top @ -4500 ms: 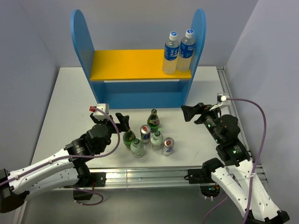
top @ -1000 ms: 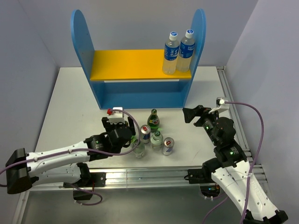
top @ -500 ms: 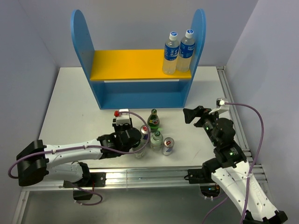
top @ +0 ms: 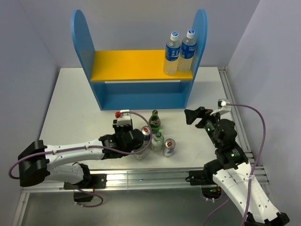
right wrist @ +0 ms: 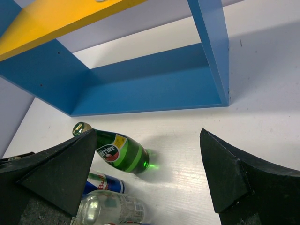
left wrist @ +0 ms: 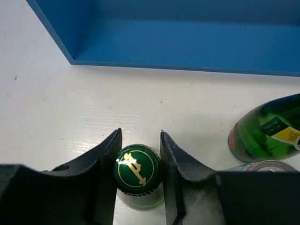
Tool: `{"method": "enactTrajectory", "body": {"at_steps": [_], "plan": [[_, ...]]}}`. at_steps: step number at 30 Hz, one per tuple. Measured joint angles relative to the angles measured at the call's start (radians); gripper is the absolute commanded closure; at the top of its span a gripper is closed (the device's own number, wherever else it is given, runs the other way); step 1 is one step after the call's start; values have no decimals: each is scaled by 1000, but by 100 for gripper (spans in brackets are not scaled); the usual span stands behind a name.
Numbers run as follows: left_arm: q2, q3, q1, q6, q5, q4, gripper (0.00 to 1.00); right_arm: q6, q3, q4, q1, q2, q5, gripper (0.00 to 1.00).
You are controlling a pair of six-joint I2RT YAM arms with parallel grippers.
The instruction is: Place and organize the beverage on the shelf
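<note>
My left gripper (left wrist: 140, 140) is shut on the green gold-marked cap of a dark green bottle (left wrist: 137, 170), with both fingers pressing its sides. In the top view it (top: 135, 140) covers that bottle at the left of the drinks cluster. The second dark green bottle (top: 154, 121) stands behind it and also shows in the left wrist view (left wrist: 267, 130). Two cans (top: 146, 134) (top: 169, 147) and two clear bottles (top: 157, 140) (top: 138, 152) stand around. My right gripper (top: 190, 115) is open and empty, right of the cluster. The blue shelf (top: 141, 96) stands at the back.
Two tall clear bottles with blue caps (top: 179, 52) stand at the right end of the yellow upper board (top: 131, 65). The shelf's lower level (right wrist: 150, 89) holds nothing. The table's metal rail (top: 146, 176) runs along the near edge, and grey walls close in on both sides.
The left arm has swung right and lowered its gripper over the left green bottle, the fingers now gripping its cap. The right arm has barely shifted.
</note>
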Motion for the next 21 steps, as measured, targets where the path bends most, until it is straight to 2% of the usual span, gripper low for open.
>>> {"method": "enactTrajectory", "body": {"at_steps": [7, 14, 21], "plan": [[-6, 80, -2, 61, 3, -69, 100, 2, 0, 0, 0, 0, 2, 3], [-54, 192, 11, 256, 35, -3, 100, 3, 0, 0, 0, 0, 3, 3], [-50, 375, 113, 452, 102, 40, 100, 2, 0, 1, 0, 0, 4, 3]]}}
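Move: The left hand already has a green bottle gripped by the neck just under its cap. The middle of the yellow shelf lies about 30 cm ahead of it, 7 cm right and 11 cm higher. Beside the hand's start, the other green bottle stands some 8 cm ahead and 12 cm right, the nearer can 8 cm right and 1 cm ahead, and a clear bottle 7 cm back and 5 cm right. From the right hand the shelf middle is roughly 30 cm ahead, 22 cm left, about level. Upward, slowly at first and then quickly, the left arm carries the green bottle about 15 cm off the table. It eases forward towards the yellow shelf by about 4 cm, mostly late in the rise. The fingers keep their pinch under the cap and tip up some 10 degrees. ##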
